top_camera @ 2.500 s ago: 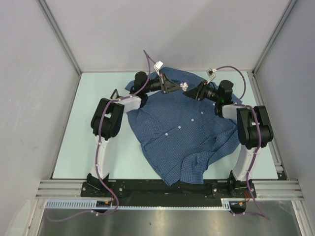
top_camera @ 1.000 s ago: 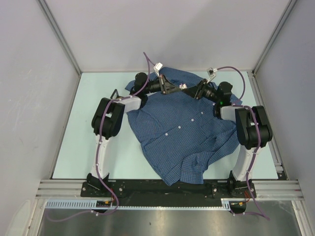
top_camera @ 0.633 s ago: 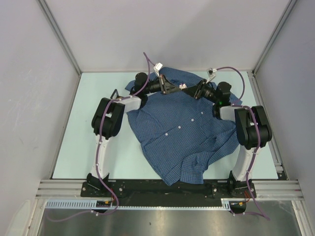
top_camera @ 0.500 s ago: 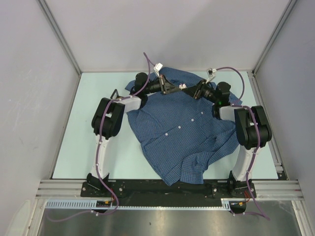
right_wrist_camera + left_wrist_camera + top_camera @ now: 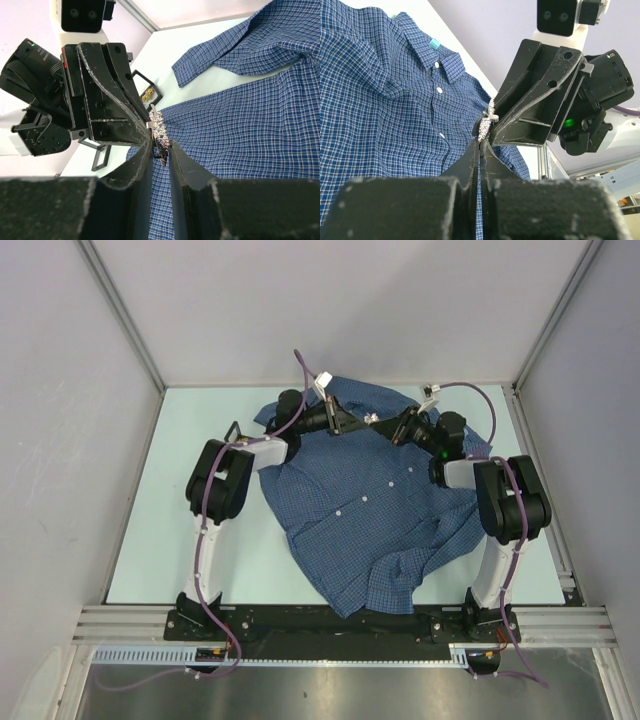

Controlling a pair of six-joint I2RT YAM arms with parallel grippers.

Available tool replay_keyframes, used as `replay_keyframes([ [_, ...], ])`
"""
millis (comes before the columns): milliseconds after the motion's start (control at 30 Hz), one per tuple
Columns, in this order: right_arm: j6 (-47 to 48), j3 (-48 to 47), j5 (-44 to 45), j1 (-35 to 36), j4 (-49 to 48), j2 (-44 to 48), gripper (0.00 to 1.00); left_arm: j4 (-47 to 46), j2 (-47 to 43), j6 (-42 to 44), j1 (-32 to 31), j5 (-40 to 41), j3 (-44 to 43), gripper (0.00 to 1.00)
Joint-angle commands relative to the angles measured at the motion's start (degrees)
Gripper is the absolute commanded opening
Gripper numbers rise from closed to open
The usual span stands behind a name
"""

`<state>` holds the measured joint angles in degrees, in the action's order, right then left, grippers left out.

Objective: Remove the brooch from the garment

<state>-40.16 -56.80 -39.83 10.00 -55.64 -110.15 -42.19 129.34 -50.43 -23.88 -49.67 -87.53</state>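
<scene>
The garment (image 5: 370,510) is a blue checked shirt spread on the table, and it also shows in the left wrist view (image 5: 380,100) and the right wrist view (image 5: 250,115). The brooch (image 5: 372,420) is small, silvery and sparkly, near the collar end. My two grippers meet at it. My left gripper (image 5: 358,424) is shut, with the brooch in its fingertips. My right gripper (image 5: 386,428) is shut on the brooch (image 5: 160,131), which sits between its fingertips (image 5: 161,145).
The pale green table (image 5: 170,530) is walled by grey panels on three sides. A metal rail (image 5: 340,625) runs along the near edge by the arm bases. A black rectangular loop (image 5: 235,430) lies by the left arm. Purple cables (image 5: 470,385) arc over both wrists.
My right gripper has moved left toward the left gripper and now has the brooch between its fingers. The left gripper has stayed nearly in place above the shirt.
</scene>
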Motion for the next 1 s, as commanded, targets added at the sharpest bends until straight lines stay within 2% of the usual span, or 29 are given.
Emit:
replay_keyframes([
  [0, -0.9, 0.8, 2.8, -0.1, -5.7, 1.1, 0.23, -1.3, -3.8, 2.1, -0.3, 1.0, 0.5, 0.0],
  [367, 0.0, 3.6, 1.6, -0.7, -8.3, 3.1, 0.42, 3.5, -4.3, 4.5, -0.2, 3.9, 0.4, 0.0],
  [633, -0.4, 6.7, 1.8, -3.2, -11.1, 4.7, 0.48, 9.0, -5.5, 8.5, -0.2, 7.2, 0.2, 0.0],
  [767, -1.4, 7.2, 2.5, -5.0, -12.0, 3.4, 0.48, 19.1, -6.9, 13.9, -0.3, 12.0, -1.7, 0.0],
  [833, -1.7, 7.2, 3.3, -5.8, -12.2, 2.5, 0.48, 28.5, -9.2, 16.8, -0.9, 18.8, -3.5, 0.0],
  [967, -2.5, 7.1, 4.4, -7.1, -11.1, 2.2, 0.46, 41.7, -14.5, 23.8, -2.5, 31.9, -6.2, 0.0],
])
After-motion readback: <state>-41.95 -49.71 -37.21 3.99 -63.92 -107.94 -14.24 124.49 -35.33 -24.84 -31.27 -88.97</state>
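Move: The silver brooch hangs between the two hands, in both grips: its middle is about 2 cm to the right and 1 cm ahead of the left hand, and 1 cm to the left and 1 cm ahead of the right hand. From the left hand, the far box with the gold brooch lies some 31 cm left and 3 cm back, the near empty box about 37 cm left and 19 cm back, both roughly 16 cm below. The right fingers let go of the silver brooch, opening from a narrow gap to about half, then the hand draws off some 5 cm to the right. The left hand keeps its shut pinch on the brooch, sinks about 4.5 cm and, late on, eases forward and left, its wrist turning some 20 degrees counter-clockwise with the fingertips dipping. ##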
